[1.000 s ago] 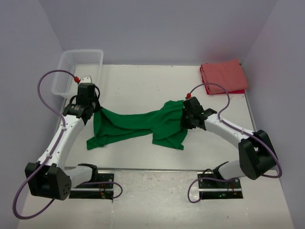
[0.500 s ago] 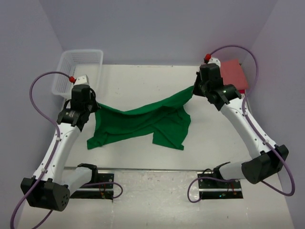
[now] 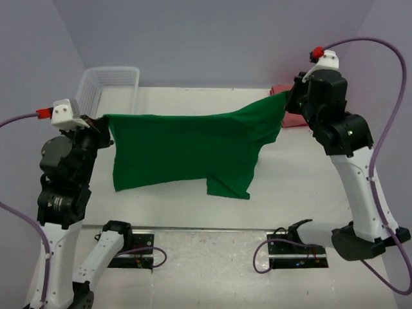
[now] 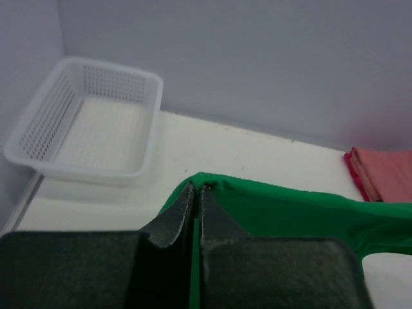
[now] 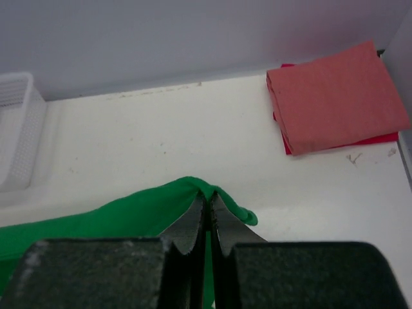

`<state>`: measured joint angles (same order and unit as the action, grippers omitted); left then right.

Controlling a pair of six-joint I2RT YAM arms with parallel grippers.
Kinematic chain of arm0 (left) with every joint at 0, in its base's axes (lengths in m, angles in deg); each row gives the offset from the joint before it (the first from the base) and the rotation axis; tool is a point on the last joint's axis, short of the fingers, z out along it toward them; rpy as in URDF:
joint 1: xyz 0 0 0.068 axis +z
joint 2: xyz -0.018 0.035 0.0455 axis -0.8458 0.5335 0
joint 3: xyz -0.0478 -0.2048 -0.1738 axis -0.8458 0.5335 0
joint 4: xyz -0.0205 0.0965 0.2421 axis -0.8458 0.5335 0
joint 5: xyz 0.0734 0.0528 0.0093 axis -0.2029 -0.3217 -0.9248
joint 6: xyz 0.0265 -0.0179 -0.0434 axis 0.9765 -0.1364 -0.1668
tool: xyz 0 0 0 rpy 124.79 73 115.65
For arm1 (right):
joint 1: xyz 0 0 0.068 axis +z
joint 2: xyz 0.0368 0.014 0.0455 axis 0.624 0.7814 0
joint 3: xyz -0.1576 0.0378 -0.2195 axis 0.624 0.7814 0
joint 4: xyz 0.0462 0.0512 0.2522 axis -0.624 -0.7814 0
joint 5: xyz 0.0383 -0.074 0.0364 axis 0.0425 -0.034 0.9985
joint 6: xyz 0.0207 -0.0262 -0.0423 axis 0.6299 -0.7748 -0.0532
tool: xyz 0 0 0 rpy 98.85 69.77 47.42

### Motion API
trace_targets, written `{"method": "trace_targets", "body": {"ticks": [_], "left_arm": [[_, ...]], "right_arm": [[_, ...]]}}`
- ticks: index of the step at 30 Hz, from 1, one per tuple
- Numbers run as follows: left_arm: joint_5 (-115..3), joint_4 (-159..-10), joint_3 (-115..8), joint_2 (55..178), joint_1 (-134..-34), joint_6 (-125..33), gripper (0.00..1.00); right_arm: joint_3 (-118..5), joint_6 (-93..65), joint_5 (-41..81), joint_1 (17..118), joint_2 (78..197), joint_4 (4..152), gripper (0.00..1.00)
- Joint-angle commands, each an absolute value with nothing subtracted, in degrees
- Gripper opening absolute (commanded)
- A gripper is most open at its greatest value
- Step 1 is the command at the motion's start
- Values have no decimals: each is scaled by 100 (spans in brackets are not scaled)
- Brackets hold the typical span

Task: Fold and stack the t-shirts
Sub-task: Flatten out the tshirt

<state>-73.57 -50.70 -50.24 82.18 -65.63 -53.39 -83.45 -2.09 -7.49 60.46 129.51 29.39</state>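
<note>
The green t-shirt (image 3: 187,149) hangs spread in the air between both arms, its lower edge near the table. My left gripper (image 3: 106,120) is shut on its left top corner; the cloth (image 4: 283,209) is pinched between the fingers (image 4: 197,193). My right gripper (image 3: 288,98) is shut on the right top corner, where green cloth (image 5: 129,209) bunches at the tips (image 5: 207,199). The salmon-red t-shirt (image 5: 335,96) lies folded at the table's far right corner, mostly hidden behind the right arm in the top view (image 3: 282,90).
A white mesh basket (image 3: 109,87) stands at the far left corner, seen empty in the left wrist view (image 4: 90,122). Purple walls close in the table (image 3: 193,103) on three sides. The arm bases (image 3: 129,248) sit at the near edge.
Both arms have risen and drawn apart. The green t-shirt has gone from sagging on the table to hanging stretched out in the air between them.
</note>
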Motion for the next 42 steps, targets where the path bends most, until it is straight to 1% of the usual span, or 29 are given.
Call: {"method": "trace_targets", "body": {"ticks": [1, 3, 6, 7, 9, 13, 15, 18, 20, 22, 23, 26, 27, 29, 30, 32, 34, 35, 39, 40, 42], "left_arm": [[-6882, -5621, -5469, 7925, -6523, -4924, 0], [-6593, -5709, -5601, 7802, -6531, -4731, 0], [-6145, -5779, -5909, 7582, -6523, -4564, 0], [-6021, -5806, -6075, 7494, -6523, -4528, 0], [-5662, -5850, -6356, 7432, -6531, -4502, 0], [-5247, -5859, -6804, 7318, -6523, -4519, 0], [-5107, -5841, -7016, 7318, -6531, -4537, 0], [-5106, -5850, -7026, 7335, -6523, -4581, 0], [-5229, -5903, -6867, 7396, -6523, -4616, 0], [-5343, -5982, -6491, 7554, -6523, -4625, 0], [-5483, -6077, -6115, 7624, -6523, -4712, 0], [-5825, -6629, -5332, 7923, -6523, -4879, 0], [-5905, -6789, -4894, 8028, -6523, -4932, 0], [-6046, -7297, -4514, 8458, -6523, -5107, 0], [-6038, -7439, -4338, 8826, -6523, -5143, 0], [-6248, -7886, -4188, 9197, -6523, -5143, 0], [-6415, -7994, -4160, 9742, -6523, -5065, 0], [-6598, -8351, -4126, 9909, -6523, -5038, 0], [-6758, -8732, -4336, 10700, -6505, -4854, 0], [-6837, -8863, -4441, 11075, -6435, -4784, 0], [-6707, -8987, -4555, 11656, -6313, -4792, 0]], "right_arm": [[-8885, -546, -655, 6172, 12242, 2736, 0], [-9131, -643, -489, 6190, 12066, 2517, 0], [-9956, -775, -234, 6243, 11890, 2052, 0], [-10454, -810, -146, 6243, 11872, 1937, 0], [-11210, -863, 231, 6243, 11872, 1638, 0], [-11978, -768, 1066, 6243, 11846, 1426, 0], [-12137, -697, 1514, 6252, 11785, 1453, 0], [-11990, -565, 1867, 6252, 11705, 1654, 0], [-11865, -530, 1859, 6252, 11749, 1812, 0], [-11550, -521, 1631, 6252, 11837, 1935, 0], [-11462, -512, 1491, 6252, 11907, 2023, 0], [-11075, -582, 1122, 6243, 12354, 2321, 0], [-11048, -704, 1025, 6243, 12738, 2366, 0], [-11275, -784, 647, 6234, 13241, 2376, 0], [-11468, -898, 594, 6156, 13722, 2428, 0], [-11855, -986, 593, 6094, 14243, 2437, 0], [-12330, -1083, 759, 5867, 14944, 2481, 0], [-12436, -1101, 969, 5778, 15157, 2612, 0], [-12349, -1224, 1515, 5338, 16002, 3122, 0], [-12323, -1241, 1707, 5225, 16325, 3262, 0], [-12209, -1268, 1840, 5101, 16573, 3517, 0]]}}
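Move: Each hand already holds a top corner of the green t-shirt, high over the table. Its middle hangs about 24 cm to the right of the left hand, 2 cm ahead and 20 cm lower; from the right hand it is some 28 cm left, 5 cm back and 22 cm lower. The basket sits about 29 cm ahead, 10 cm left and 36 cm below the left hand; the red stack is 20 cm ahead, 12 cm right and 40 cm below the right. Up and back first, then sharply forward and down, both hands swing the pinched green t-shirt in a fast fling. The left rises and retreats under 20 cm, then sweeps some 30 cm forward and down towards the basket; the right draws back about 25 cm, then reaches 40 cm forward, sinking to its starting height. The fingers tip up about 35 degrees on the backswing, level out again, and stay shut. ##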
